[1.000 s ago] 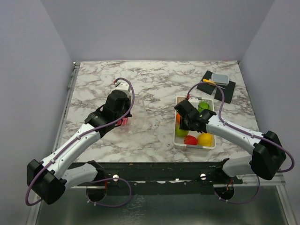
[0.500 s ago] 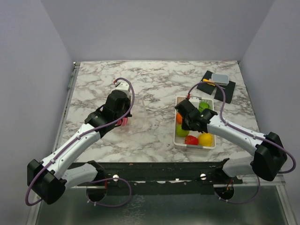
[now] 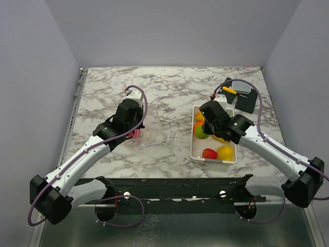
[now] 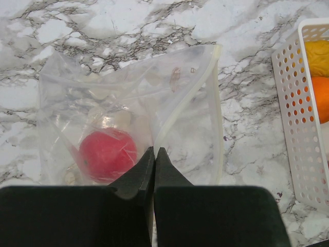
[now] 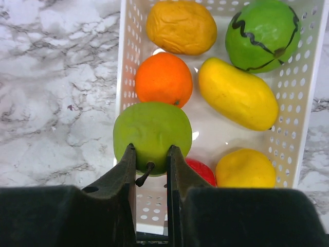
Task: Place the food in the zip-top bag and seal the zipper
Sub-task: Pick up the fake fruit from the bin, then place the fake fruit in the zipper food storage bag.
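Note:
The clear zip-top bag lies on the marble with one red fruit inside. Its pale zipper runs down to my left gripper, which is shut on the bag's mouth edge. My right gripper is shut on a green apple, held above the left wall of the white basket. Below it in the basket lie an orange, a yellow mango, a green melon, a lemon and other food. From above, the apple hangs over the basket.
A black mat with a grey device sits at the back right corner. The basket's side stands just right of the bag. Grey walls close in the table on three sides.
My right gripper has closed on the green apple and lifted it out of the basket, the arm rising and swinging back. The left arm and bag have stayed put.

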`<control>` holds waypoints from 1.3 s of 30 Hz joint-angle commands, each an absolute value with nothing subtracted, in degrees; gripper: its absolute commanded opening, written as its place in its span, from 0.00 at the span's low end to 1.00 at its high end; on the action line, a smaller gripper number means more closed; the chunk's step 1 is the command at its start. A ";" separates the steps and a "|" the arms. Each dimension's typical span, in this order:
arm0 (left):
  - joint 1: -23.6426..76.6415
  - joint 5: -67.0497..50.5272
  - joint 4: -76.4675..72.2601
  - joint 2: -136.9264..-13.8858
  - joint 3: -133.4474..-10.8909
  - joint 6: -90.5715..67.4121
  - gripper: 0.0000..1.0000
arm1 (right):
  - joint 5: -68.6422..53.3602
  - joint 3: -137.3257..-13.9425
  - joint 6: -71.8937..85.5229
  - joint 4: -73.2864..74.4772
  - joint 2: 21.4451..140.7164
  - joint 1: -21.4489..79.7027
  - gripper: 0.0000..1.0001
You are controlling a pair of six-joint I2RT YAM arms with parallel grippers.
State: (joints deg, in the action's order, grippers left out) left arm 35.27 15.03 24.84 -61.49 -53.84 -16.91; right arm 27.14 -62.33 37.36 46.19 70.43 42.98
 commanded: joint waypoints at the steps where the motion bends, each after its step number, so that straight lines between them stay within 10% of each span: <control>1: 35.25 15.44 23.99 -61.24 -53.17 -16.64 0.00 | 26.01 -66.42 34.68 47.05 68.81 42.69 0.01; 39: 35.24 15.79 24.08 -60.91 -53.17 -16.56 0.00 | 8.69 -83.63 36.85 23.42 93.06 54.42 0.01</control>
State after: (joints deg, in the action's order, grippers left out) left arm 35.27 15.03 24.84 -61.49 -53.84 -16.88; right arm 10.26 -81.45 35.20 26.89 90.61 53.74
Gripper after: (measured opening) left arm 0.005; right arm 0.235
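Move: The right hand, already holding the green apple above the bin, has the bag's mouth about 23 cm to its left, 3 cm ahead and 2 cm lower. The red fruit in the bag lies some 9 cm left of that mouth, near table level; the orange is 6 cm ahead, 2 cm left and 9 cm below the hand, and the bin's middle 3 cm ahead, 5 cm right. From the left hand the mouth is 4 cm ahead, 5 cm right, 6 cm down. Leftwards in a shallow arc, the right hand carries the still-pinched green apple some 20 cm out over the bin's left wall towards the bag's mouth, rising about 8 cm on the way, then sinking about 3. As it travels the wrist swings roughly 25 degrees counter-clockwise and rolls its left side up. The left hand stays put, keeping its pinch on the bag's rim. ##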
